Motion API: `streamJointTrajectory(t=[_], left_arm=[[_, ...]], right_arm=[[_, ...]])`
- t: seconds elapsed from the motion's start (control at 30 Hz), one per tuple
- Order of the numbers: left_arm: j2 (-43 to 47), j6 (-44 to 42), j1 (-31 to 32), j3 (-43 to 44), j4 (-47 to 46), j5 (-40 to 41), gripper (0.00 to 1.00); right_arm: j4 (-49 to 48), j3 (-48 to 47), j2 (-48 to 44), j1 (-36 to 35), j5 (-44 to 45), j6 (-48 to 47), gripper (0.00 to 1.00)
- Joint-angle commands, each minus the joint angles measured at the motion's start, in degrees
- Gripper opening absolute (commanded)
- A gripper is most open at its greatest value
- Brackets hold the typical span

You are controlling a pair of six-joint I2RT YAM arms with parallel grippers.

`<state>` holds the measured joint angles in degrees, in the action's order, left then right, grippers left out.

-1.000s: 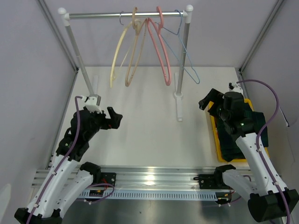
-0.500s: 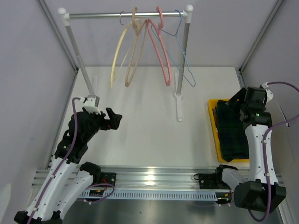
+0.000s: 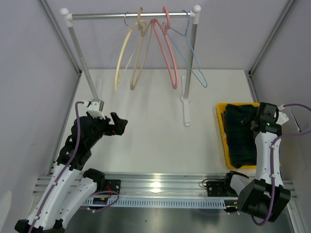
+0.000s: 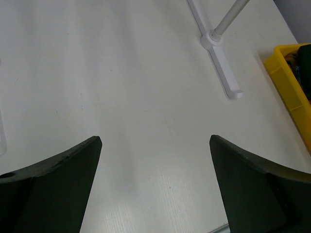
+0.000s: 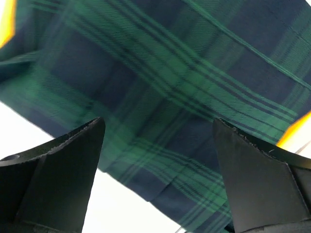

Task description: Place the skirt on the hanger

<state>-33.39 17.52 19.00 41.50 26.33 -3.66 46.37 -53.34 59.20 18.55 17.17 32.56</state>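
The dark green and navy plaid skirt (image 3: pixel 239 137) lies folded in a yellow tray (image 3: pixel 221 130) at the right of the table. My right gripper (image 3: pixel 263 124) hovers over the skirt's right side. In the right wrist view its jaws stand open (image 5: pixel 158 121) with nothing between them, and the plaid skirt (image 5: pixel 184 73) fills the view below. The pale cream-yellow hanger (image 3: pixel 123 54) hangs leftmost on the rail (image 3: pixel 107 16) at the back. My left gripper (image 3: pixel 118 124) is open above bare table at the left (image 4: pixel 155 141), far from both.
A tan hanger (image 3: pixel 140 54), a pink hanger (image 3: pixel 166 51) and a thin blue wire hanger (image 3: pixel 193 65) share the rail. The rack's right post foot (image 3: pixel 186 106) (image 4: pixel 221 60) stands mid-table. The tray's yellow corner (image 4: pixel 287 80) shows in the left wrist view.
My right arm has swung from the tray's left side across it to its right side and now points down at the skirt. The left arm has not moved.
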Motion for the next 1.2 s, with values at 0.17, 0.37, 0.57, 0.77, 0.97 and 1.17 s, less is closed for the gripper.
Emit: streamJointTrajectory(t=[0.17,0.37,0.57,0.77,0.97,1.17], left_arm=[[-1.4,0.4,0.5,2.1,-1.1,-1.6,0.99],[-2.6,0.8,0.4,2.0,-1.4,-1.6,0.99],[-3.7,0.5,0.5,2.9,-0.8,-0.8,0.99],[-4.2,0.1,0.5,4.3,0.0,-0.5,0.99],[-4.5,0.1,0.5,4.8,0.0,-0.9,0.99],[-4.4,0.0,0.4,5.5,0.3,-1.1,0.99]], right_arm=[[-6.6,4.8,3.5,3.1,1.9,1.1,0.94],[-9.8,5.6,4.4,3.2,0.6,0.4,0.65],[-9.2,3.1,2.5,3.2,-1.7,-0.8,0.07],[-6.5,-4.9,-0.9,2.3,-8.6,-1.5,0.00],[-2.3,-18.4,1.6,-9.0,-10.9,-3.1,0.00],[4.1,-32.3,5.7,-28.0,-4.7,-3.8,0.00]])
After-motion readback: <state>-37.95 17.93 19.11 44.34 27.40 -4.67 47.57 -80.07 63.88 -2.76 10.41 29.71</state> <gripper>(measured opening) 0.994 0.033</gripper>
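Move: The skirt lies folded in the yellow tray right under the open right fingers; its middle is about 5 cm back from that hand, 2 cm to its right and 6 cm below. The tray around it has its middle at roughly the same place, a centimetre lower. The stand's white right foot is some 29 cm to the left and 13 cm ahead. From the left hand, the skirt lies roughly 60 cm to the right and 5 cm back. The right hand sinks about 4 cm onto the skirt with a slight drift to the right, and its wide-open fingers shut there, pinching a fold of the cloth. Keeping that pinch, it pulls up ever faster by some 20 cm while swinging about 13 cm left and 8 cm forward out over the tray's far side, the wrist tipping fingers-up and turning counter-clockwise to end some 30 degrees from its starting heading. ##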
